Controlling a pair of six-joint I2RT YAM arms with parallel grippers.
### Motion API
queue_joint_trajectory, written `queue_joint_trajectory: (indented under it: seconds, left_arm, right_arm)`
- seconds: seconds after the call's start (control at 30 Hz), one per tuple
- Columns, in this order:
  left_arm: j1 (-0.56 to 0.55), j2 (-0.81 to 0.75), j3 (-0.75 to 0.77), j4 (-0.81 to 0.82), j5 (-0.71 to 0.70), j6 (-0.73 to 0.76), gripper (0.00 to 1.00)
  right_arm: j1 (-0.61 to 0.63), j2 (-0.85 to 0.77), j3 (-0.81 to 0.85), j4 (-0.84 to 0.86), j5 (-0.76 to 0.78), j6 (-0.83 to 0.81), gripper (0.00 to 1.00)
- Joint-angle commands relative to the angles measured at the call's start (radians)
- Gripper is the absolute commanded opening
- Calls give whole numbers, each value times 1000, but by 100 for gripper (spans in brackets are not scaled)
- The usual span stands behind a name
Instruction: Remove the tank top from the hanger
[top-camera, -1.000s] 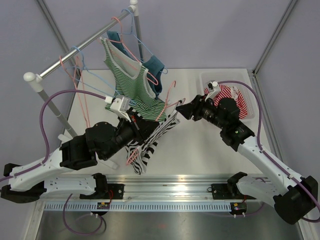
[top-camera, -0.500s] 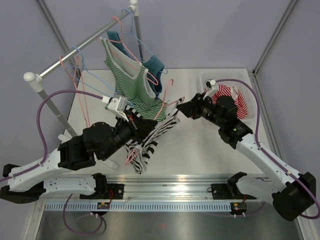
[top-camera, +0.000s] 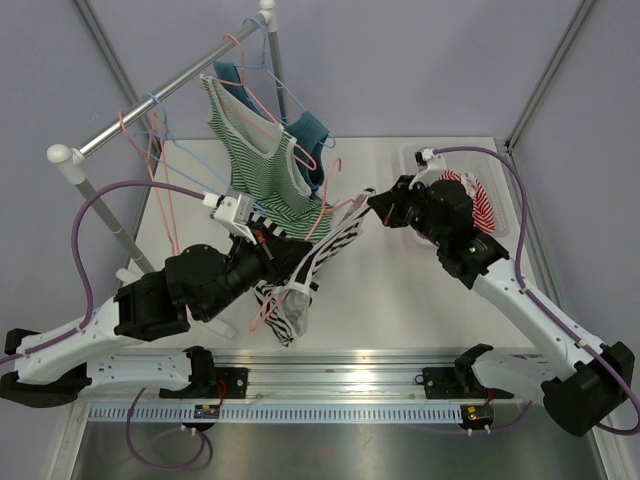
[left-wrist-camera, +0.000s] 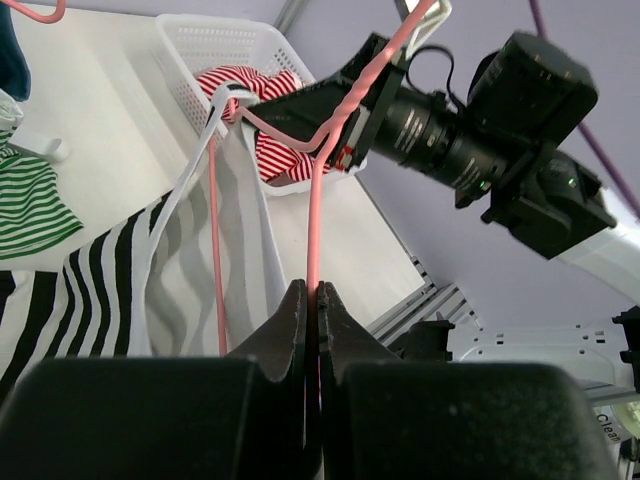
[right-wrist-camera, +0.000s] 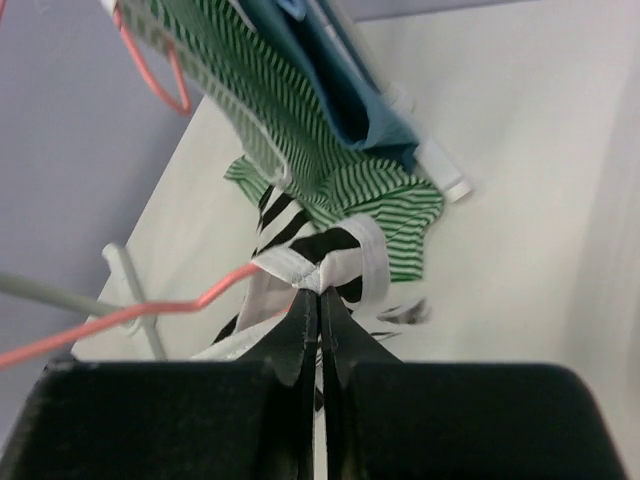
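A black-and-white striped tank top (top-camera: 318, 262) hangs on a pink wire hanger (top-camera: 337, 208) above the table's middle. My left gripper (top-camera: 288, 250) is shut on the hanger's wire (left-wrist-camera: 313, 225), which runs up between the fingertips of that gripper (left-wrist-camera: 311, 290). My right gripper (top-camera: 373, 201) is shut on the top's white-edged strap (right-wrist-camera: 318, 262), pinched at its tips (right-wrist-camera: 312, 292) right beside the end of the hanger arm (right-wrist-camera: 150, 311). The strap is pulled taut toward the right. In the left wrist view the striped cloth (left-wrist-camera: 95, 285) drapes below the hanger.
A clothes rail (top-camera: 150, 112) at the back left carries a green-striped tank top (top-camera: 262, 150), a blue garment (top-camera: 308, 135) and bare hangers (top-camera: 155, 130). A white basket (top-camera: 507, 218) at the right holds a red-striped garment (top-camera: 472, 196).
My right gripper has closed on the strap and drawn back toward the basket, stretching the top off to the right. The left arm holds the hanger almost still.
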Motion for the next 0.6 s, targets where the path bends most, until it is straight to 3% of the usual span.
queue_joint_trajectory:
  seconds: [0.0, 0.17, 0.47, 0.57]
  left_arm:
    - [-5, -28, 6, 63, 10, 18, 0]
    - [-5, -31, 17, 89, 30, 32, 0]
    - [-7, -8, 36, 233, 130, 105, 0]
    - [-11, 34, 53, 348, 155, 168, 0]
  right_arm:
    - [-29, 58, 135, -128, 240, -79, 0]
    - [-98, 168, 220, -196, 165, -64, 0]
    - [-120, 225, 326, -320, 84, -74, 0]
    - [-120, 179, 333, -313, -79, -87, 0]
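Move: In my right fingers I already hold the strap of the black-and-white tank top, and the pink hanger's shoulder end, still inside it, is about 3 cm to their left at the same height. From my right hand, the basket is some 12 cm ahead, 20 cm right and 24 cm below; the green-striped tank top hangs about 12 cm ahead, 18 cm left and 8 cm lower. From my left hand, which grips the hanger, that shoulder end is roughly 17 cm ahead, 10 cm right and 9 cm below. I pull the strap outward off the hanger's shoulder end with my shut right fingers, going about 5 cm forward and to the right, away from my left hand; this hand rises slightly, then sinks to some 2 cm below its start as it tips down about 10 degrees. My left hand keeps its grip on the hanger, holding almost still before lifting about 2 cm and easing slightly right. ##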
